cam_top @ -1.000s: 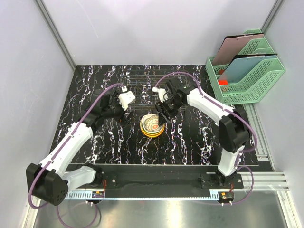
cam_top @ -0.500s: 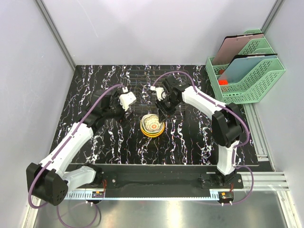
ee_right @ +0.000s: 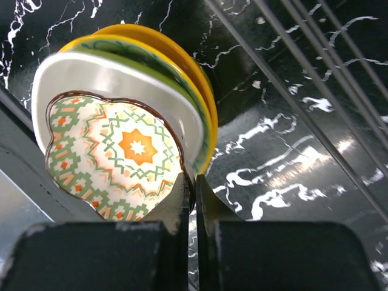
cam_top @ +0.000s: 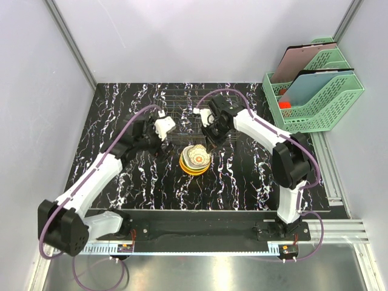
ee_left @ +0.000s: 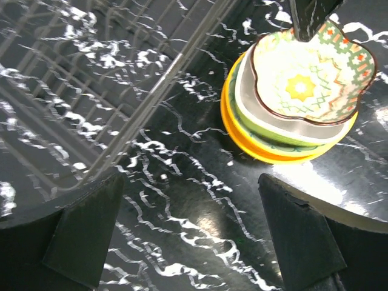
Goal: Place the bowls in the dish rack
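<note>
A stack of bowls [cam_top: 194,163] sits mid-table, orange at the bottom, then lime green and white. On top, a patterned bowl with a dark scalloped rim [ee_right: 115,157] [ee_left: 303,79] is tipped up on edge. My right gripper [ee_right: 194,194] [cam_top: 209,144] is shut on its rim, one finger inside and one outside. My left gripper [ee_left: 191,236] [cam_top: 163,144] hangs open just left of the stack, holding nothing. The wire dish rack [cam_top: 182,109] [ee_left: 91,91] lies behind the stack, and I see no bowl in it.
Green mesh file trays [cam_top: 315,91] holding boards stand at the back right, off the black marbled table [cam_top: 121,176]. The rack's wires [ee_right: 315,60] run close beside the stack. Grey walls close in the left and back sides.
My right gripper has closed onto the top bowl's rim and tilted that bowl up off the stack. The left gripper has edged a little closer to the stack.
</note>
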Tool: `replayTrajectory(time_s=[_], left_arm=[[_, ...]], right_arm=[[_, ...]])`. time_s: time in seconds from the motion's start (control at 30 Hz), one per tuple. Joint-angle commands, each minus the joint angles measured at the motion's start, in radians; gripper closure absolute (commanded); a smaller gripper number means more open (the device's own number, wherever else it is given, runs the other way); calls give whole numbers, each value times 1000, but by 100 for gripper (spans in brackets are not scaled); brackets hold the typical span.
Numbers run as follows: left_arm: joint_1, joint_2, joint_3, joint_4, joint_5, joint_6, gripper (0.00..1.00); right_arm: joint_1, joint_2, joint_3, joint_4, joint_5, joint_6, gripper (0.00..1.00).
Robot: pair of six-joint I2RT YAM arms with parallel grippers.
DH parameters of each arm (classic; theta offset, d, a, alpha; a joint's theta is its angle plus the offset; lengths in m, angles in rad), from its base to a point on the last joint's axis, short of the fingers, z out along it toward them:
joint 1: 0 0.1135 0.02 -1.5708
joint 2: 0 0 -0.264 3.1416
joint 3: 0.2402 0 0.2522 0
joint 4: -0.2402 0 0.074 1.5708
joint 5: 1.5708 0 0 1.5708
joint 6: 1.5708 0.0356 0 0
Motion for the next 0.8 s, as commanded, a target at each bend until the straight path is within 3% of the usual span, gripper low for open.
replayTrajectory(time_s=[0.0, 0.6, 0.77], left_arm=[[-6, 66, 100, 43, 80, -97, 1], [-43, 224, 327, 23, 157, -259, 1], [-60, 273, 367, 14, 116, -322, 1]], right_arm=[[3, -113, 87, -29, 63, -32, 100], [32, -148, 186, -58, 161, -53, 100], [34, -151, 211, -59, 181, -44, 100]])
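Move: Pinched by its rim in the right hand, the patterned bowl has its middle about 4 cm to that hand's left and 3 cm nearer the base. The white bowl, on top of the yellow-edged stack, lies some 5 cm left, 5 cm back and 4 cm below the right hand; the dish rack's middle is about 12 cm ahead and 4 cm left. From the left hand, the patterned bowl is about 12 cm right, 1 cm back and 8 cm lower. Keeping its pinch on the patterned bowl's rim, the right hand lifts quickly by about 8 cm and eases slightly forward, its fingertips swinging outward some 15 degrees, then nearly stops. The left hand, still wide open, comes in from the side towards the held bowl, going right, up and forward about 8 cm in all; no touch by it can be seen. ##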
